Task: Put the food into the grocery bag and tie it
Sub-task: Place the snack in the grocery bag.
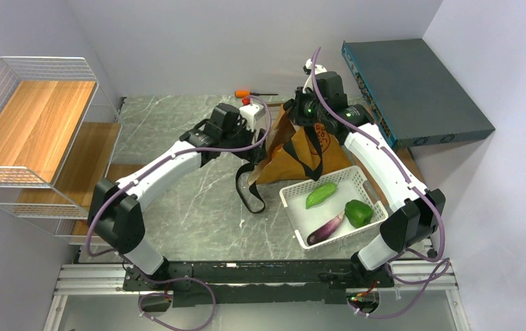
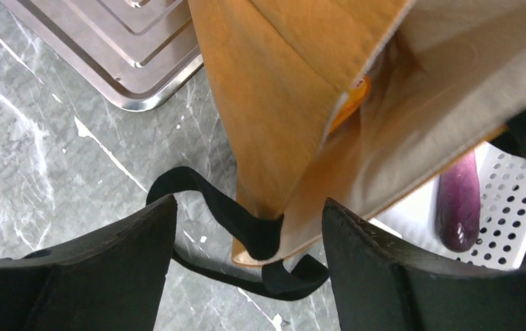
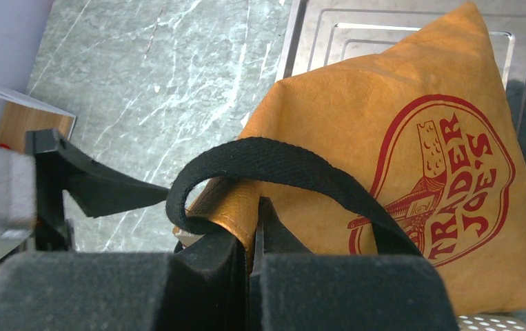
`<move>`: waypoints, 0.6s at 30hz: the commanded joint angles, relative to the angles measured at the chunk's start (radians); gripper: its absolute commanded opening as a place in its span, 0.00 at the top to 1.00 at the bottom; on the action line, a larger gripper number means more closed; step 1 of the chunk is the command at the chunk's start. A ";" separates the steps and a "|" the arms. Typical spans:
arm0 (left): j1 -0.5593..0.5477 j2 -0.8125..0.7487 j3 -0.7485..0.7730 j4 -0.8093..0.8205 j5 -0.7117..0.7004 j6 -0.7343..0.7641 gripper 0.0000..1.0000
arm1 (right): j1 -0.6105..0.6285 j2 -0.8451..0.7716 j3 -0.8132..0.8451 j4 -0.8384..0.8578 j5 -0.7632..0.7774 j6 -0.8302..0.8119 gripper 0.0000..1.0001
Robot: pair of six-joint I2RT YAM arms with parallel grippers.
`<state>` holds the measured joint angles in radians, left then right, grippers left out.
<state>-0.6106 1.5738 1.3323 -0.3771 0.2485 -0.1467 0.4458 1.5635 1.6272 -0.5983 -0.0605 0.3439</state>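
Note:
The grocery bag (image 1: 294, 162) is ochre fabric with a red print, and it is lifted into a peak at the table's middle. My right gripper (image 3: 254, 207) is shut on the bag's folded top edge (image 3: 236, 207), with a black strap (image 3: 280, 158) looping over it. My left gripper (image 2: 249, 203) is open just left of the bag; a hanging bag corner (image 2: 274, 189) and a strap loop (image 2: 246, 224) lie between its fingers, untouched. Inside the pale lining shows an orange-yellow packet (image 2: 351, 102). A purple oblong vegetable (image 2: 458, 200) lies in the white basket (image 1: 294, 200).
The basket also holds a green pepper (image 1: 358, 212) and a long green vegetable (image 1: 320, 195). A steel tray (image 2: 129, 48) lies behind the bag. A wire shelf with wooden boards (image 1: 32, 124) stands at the left, a dark flat box (image 1: 415, 89) at the back right, a screwdriver (image 1: 246, 93) at the back.

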 commanded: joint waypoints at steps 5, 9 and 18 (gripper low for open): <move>-0.006 0.062 0.030 0.070 -0.039 -0.056 0.27 | 0.002 -0.046 0.034 0.089 0.004 0.006 1.00; -0.006 0.093 0.033 0.074 0.004 -0.076 0.37 | 0.002 -0.054 0.028 0.089 0.004 0.006 1.00; -0.006 0.135 0.097 0.000 0.123 -0.063 1.00 | 0.003 -0.058 0.024 0.092 0.001 0.007 1.00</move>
<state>-0.6125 1.6939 1.3651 -0.3412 0.3233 -0.2214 0.4461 1.5631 1.6253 -0.5991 -0.0574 0.3428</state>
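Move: The left hand is open at the grocery bag's mouth: the loose near-left rim, beside the black strap's end, lies about 1 cm ahead, 3 cm to its right and 3 cm below. The strap loop hangs some 10 cm back and 3 cm left, 12 cm lower; the vegetable basket is about 17 cm back and 23 cm right, and the metal tray 10 cm ahead and 11 cm right, both nearly 20 cm down. From the right hand, which already pinches the bag, that rim lies around 10 cm left, 11 cm back and 11 cm below. The left hand sinks about 3 cm and works some 2 cm to the right onto the bag's loose near-left rim, easing about 1 cm forward first and then most of that back, while the wrist tips down slightly, by 5 to 10 degrees. Its wide-open fingers narrow slowly at first and then snap shut in the later half, pinching the edge of the rim near the strap's end, as the right hand stays put and keeps its hold on the other part of the mouth. ##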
